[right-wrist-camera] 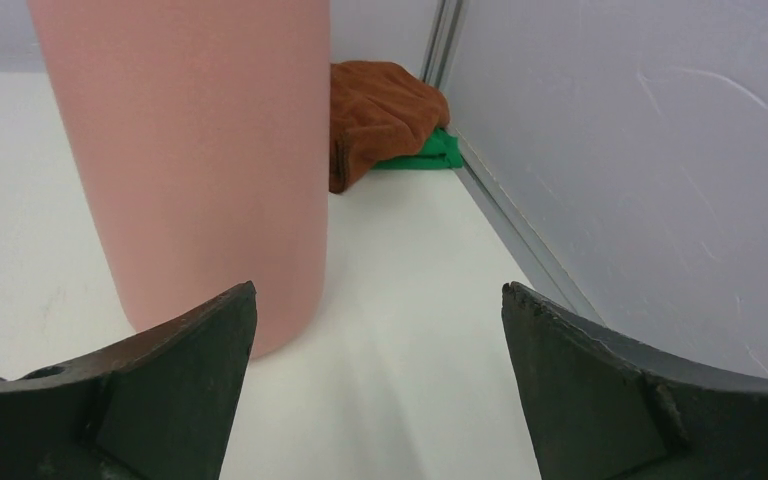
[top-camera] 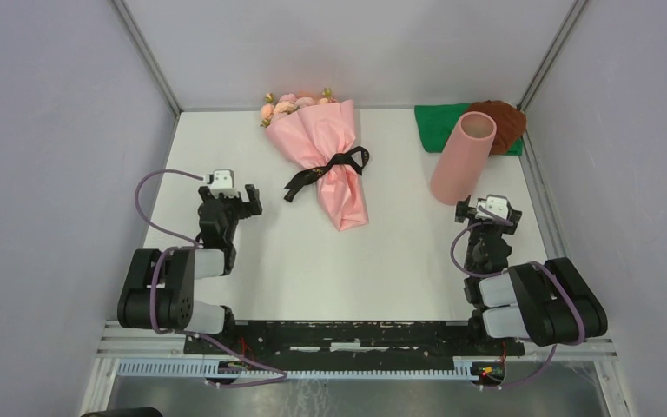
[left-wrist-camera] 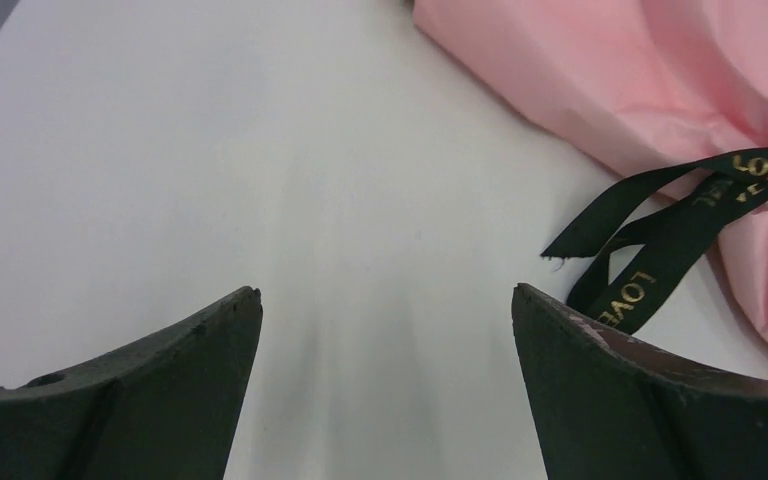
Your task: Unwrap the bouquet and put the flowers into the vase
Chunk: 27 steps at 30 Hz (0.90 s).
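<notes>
The bouquet (top-camera: 326,148) lies on the white table (top-camera: 295,252), a pink paper cone tied with a black ribbon bow (top-camera: 330,169), its narrow end toward me. The flowers (top-camera: 291,104) peek out at its far wide end. In the left wrist view the pink paper (left-wrist-camera: 640,80) and the ribbon (left-wrist-camera: 660,250) lie ahead to the right. My left gripper (top-camera: 245,201) is open and empty, left of the bouquet. The vase (top-camera: 463,156), a salmon-pink cylinder, stands at the right; it fills the left of the right wrist view (right-wrist-camera: 200,160). My right gripper (top-camera: 476,208) is open and empty just in front of it.
A green cloth (top-camera: 439,129) and a brown bundle (top-camera: 505,122) lie in the far right corner behind the vase. Grey walls (top-camera: 634,130) with metal rails close in the table on the left, back and right.
</notes>
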### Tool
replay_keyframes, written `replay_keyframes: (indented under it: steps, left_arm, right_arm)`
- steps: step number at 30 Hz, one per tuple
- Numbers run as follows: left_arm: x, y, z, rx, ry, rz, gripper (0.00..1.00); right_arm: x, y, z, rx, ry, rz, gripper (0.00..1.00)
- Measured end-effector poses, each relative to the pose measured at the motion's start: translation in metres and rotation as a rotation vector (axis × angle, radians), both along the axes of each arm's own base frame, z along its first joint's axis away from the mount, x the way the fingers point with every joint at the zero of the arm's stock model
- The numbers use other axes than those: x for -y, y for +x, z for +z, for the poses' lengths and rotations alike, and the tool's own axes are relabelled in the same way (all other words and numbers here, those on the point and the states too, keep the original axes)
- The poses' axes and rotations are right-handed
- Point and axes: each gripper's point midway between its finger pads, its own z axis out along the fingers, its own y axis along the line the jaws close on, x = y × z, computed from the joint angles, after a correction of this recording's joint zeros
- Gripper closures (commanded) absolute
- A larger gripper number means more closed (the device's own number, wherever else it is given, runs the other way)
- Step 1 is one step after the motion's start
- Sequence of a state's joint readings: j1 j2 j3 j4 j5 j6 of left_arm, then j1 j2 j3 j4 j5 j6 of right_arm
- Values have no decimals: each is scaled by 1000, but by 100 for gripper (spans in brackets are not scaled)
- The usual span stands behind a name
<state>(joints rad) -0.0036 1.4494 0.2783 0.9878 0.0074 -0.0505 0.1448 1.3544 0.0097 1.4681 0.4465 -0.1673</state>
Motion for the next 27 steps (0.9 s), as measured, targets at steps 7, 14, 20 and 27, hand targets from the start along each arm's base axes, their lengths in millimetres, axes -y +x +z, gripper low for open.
replay_keyframes:
  steps: [7,14,20,27]
  left_arm:
    - [56,-2,53,90,99,-142,0]
    - [140,18,113,192,147,-360,0]
    - [192,30,111,173,204,-477,0]
    - [219,71,132,73,114,-395,0]
  right_arm:
    - [-11,0,9,23,-31,18,2]
    - [-18,-12,56,156,-38,48,2]
    - [-62,-23,49,91,-36,176,2]
    - [-140,4,5,-268,-55,352,2]
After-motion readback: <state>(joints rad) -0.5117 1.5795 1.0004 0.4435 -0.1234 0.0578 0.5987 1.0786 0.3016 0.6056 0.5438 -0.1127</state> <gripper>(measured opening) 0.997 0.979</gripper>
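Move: The black ribbon's knot around the bouquet lies about 31 cm right of the left hand, 16 cm ahead and 8 cm below; a loose ribbon tail reaches to some 16 cm right and 7 cm ahead of that hand, the flower heads about 16 cm right and 32 cm ahead. From the right hand the knot is roughly 42 cm left, 22 cm ahead and 13 cm below, the wrap's lower end about 40 cm left and 6 cm ahead, and the vase 8 cm left and 13 cm ahead. The ribboned bouquet draws both open, empty hands inward. The left swings about 22 cm right towards the knot, rising some 13 cm, reaching forward late and turning clockwise about 25 degrees. The right lifts about 6 cm, then dips nearly back to its starting height while sweeping left past the near side of the vase, turning counter-clockwise and tipping down. ##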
